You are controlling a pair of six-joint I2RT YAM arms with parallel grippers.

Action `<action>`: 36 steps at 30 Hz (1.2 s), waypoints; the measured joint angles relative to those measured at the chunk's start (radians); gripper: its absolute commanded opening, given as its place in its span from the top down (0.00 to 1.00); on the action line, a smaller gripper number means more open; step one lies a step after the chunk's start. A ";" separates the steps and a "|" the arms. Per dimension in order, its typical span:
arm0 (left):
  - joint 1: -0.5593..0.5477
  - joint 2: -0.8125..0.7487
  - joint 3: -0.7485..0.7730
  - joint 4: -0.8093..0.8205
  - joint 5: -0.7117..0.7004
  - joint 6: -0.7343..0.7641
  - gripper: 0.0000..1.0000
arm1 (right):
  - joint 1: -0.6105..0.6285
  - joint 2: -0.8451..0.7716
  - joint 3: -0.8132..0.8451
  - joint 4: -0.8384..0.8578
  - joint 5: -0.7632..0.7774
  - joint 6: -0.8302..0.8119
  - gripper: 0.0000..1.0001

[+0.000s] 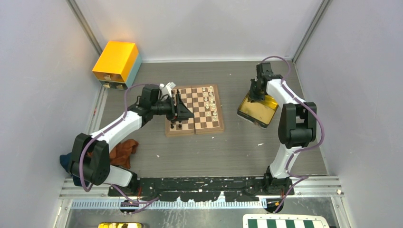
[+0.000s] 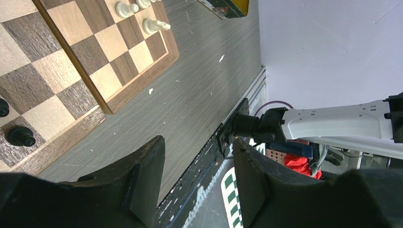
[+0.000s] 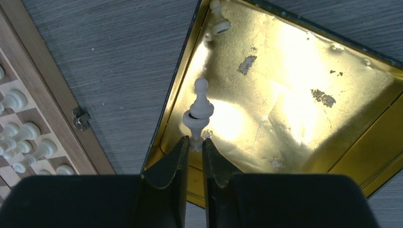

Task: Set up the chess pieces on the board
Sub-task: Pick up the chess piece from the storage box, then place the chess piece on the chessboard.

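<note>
The wooden board (image 1: 202,124) lies mid-table, with cream-white chess pieces (image 1: 210,100) along its right side and black ones (image 1: 177,125) at its near left corner. My left gripper (image 1: 183,113) hovers over the board's left part; its jaws are open with nothing between them (image 2: 198,142), and two black pieces (image 2: 19,137) stand to the left of them. My right gripper (image 3: 195,142) is over the gold tray (image 3: 294,95), shut on the head end of a white piece (image 3: 199,110). Another white piece (image 3: 219,19) lies in the tray's far corner.
A yellow box (image 1: 116,61) stands at the back left. A rust cloth (image 1: 124,151) lies by the left arm. A green-and-white checkered board (image 1: 285,222) sits below the arm bases. White pieces (image 3: 14,100) on the board's edge are left of the tray.
</note>
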 measured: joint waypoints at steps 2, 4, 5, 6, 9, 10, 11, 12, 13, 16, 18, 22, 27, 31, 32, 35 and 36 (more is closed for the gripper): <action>0.000 0.000 0.000 0.000 0.000 0.001 0.44 | 0.008 -0.014 -0.016 0.000 0.005 -0.009 0.99; 0.000 0.003 0.000 0.000 0.003 0.001 0.44 | 0.027 -0.051 -0.044 -0.019 0.006 -0.023 0.99; 0.000 0.005 0.001 0.000 0.006 0.001 0.44 | 0.038 -0.070 -0.053 -0.031 0.005 -0.030 0.99; 0.000 0.012 0.004 0.000 0.012 0.001 0.44 | 0.049 -0.092 -0.060 -0.040 0.001 -0.037 0.99; 0.000 0.043 0.025 0.001 0.029 0.000 0.44 | 0.085 -0.188 -0.086 -0.053 -0.033 -0.052 0.99; 0.000 0.054 0.035 0.002 0.034 -0.003 0.44 | 0.096 -0.226 -0.094 -0.053 -0.053 -0.058 0.99; 0.000 0.066 0.043 0.008 0.043 -0.007 0.44 | 0.106 -0.261 -0.099 -0.059 -0.074 -0.062 0.99; 0.000 0.072 0.049 0.012 0.050 -0.011 0.44 | 0.114 -0.294 -0.103 -0.064 -0.096 -0.066 0.99; 0.000 0.079 0.055 0.021 0.058 -0.018 0.44 | 0.120 -0.317 -0.106 -0.069 -0.114 -0.069 0.99; 0.000 0.091 0.063 0.051 0.077 -0.045 0.44 | 0.148 -0.381 -0.110 -0.101 -0.182 -0.080 0.99; 0.000 0.093 0.064 0.074 0.085 -0.066 0.44 | 0.172 -0.402 -0.110 -0.123 -0.226 -0.089 0.99; -0.013 0.096 0.072 0.112 0.097 -0.101 0.44 | 0.248 -0.405 -0.111 -0.175 -0.293 -0.098 0.99; -0.039 0.099 0.091 0.140 0.103 -0.135 0.44 | 0.369 -0.405 -0.111 -0.203 -0.337 -0.092 0.99; -0.048 0.109 0.098 0.175 0.106 -0.164 0.44 | 0.439 -0.407 -0.111 -0.204 -0.347 -0.081 0.99; -0.050 0.113 0.098 0.187 0.107 -0.173 0.44 | 0.455 -0.407 -0.111 -0.204 -0.346 -0.077 0.99; -0.053 0.128 0.098 0.212 0.109 -0.197 0.44 | 0.492 -0.407 -0.111 -0.203 -0.346 -0.066 0.99; -0.054 0.134 0.098 0.222 0.109 -0.206 0.44 | 0.502 -0.407 -0.111 -0.201 -0.346 -0.063 0.99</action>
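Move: The right fingers already hold a white chess piece, with a second one seemingly stuck base to base to it, over the storage box. The box's middle is roughly 2 cm ahead, 5 cm right and 9 cm below. The left gripper, where they are taken, is some 14 cm back, 31 cm left and 9 cm higher; the chessboard's middle is level ahead, about 29 cm left, 9 cm down. From the left hand the held pair is 14 cm ahead, 31 cm right, 9 cm below. Left and back, about 19 cm and 18 cm, the right hand swings away from the storage box towards the left gripper, rising some 10 cm in the first half and then travelling level. It turns about 40 degrees counter-clockwise, its fingers still shut on the piece. The left hand, fingers staying open, eases about 4 cm right and 3 cm up towards it, fingertips tipping up slightly. ##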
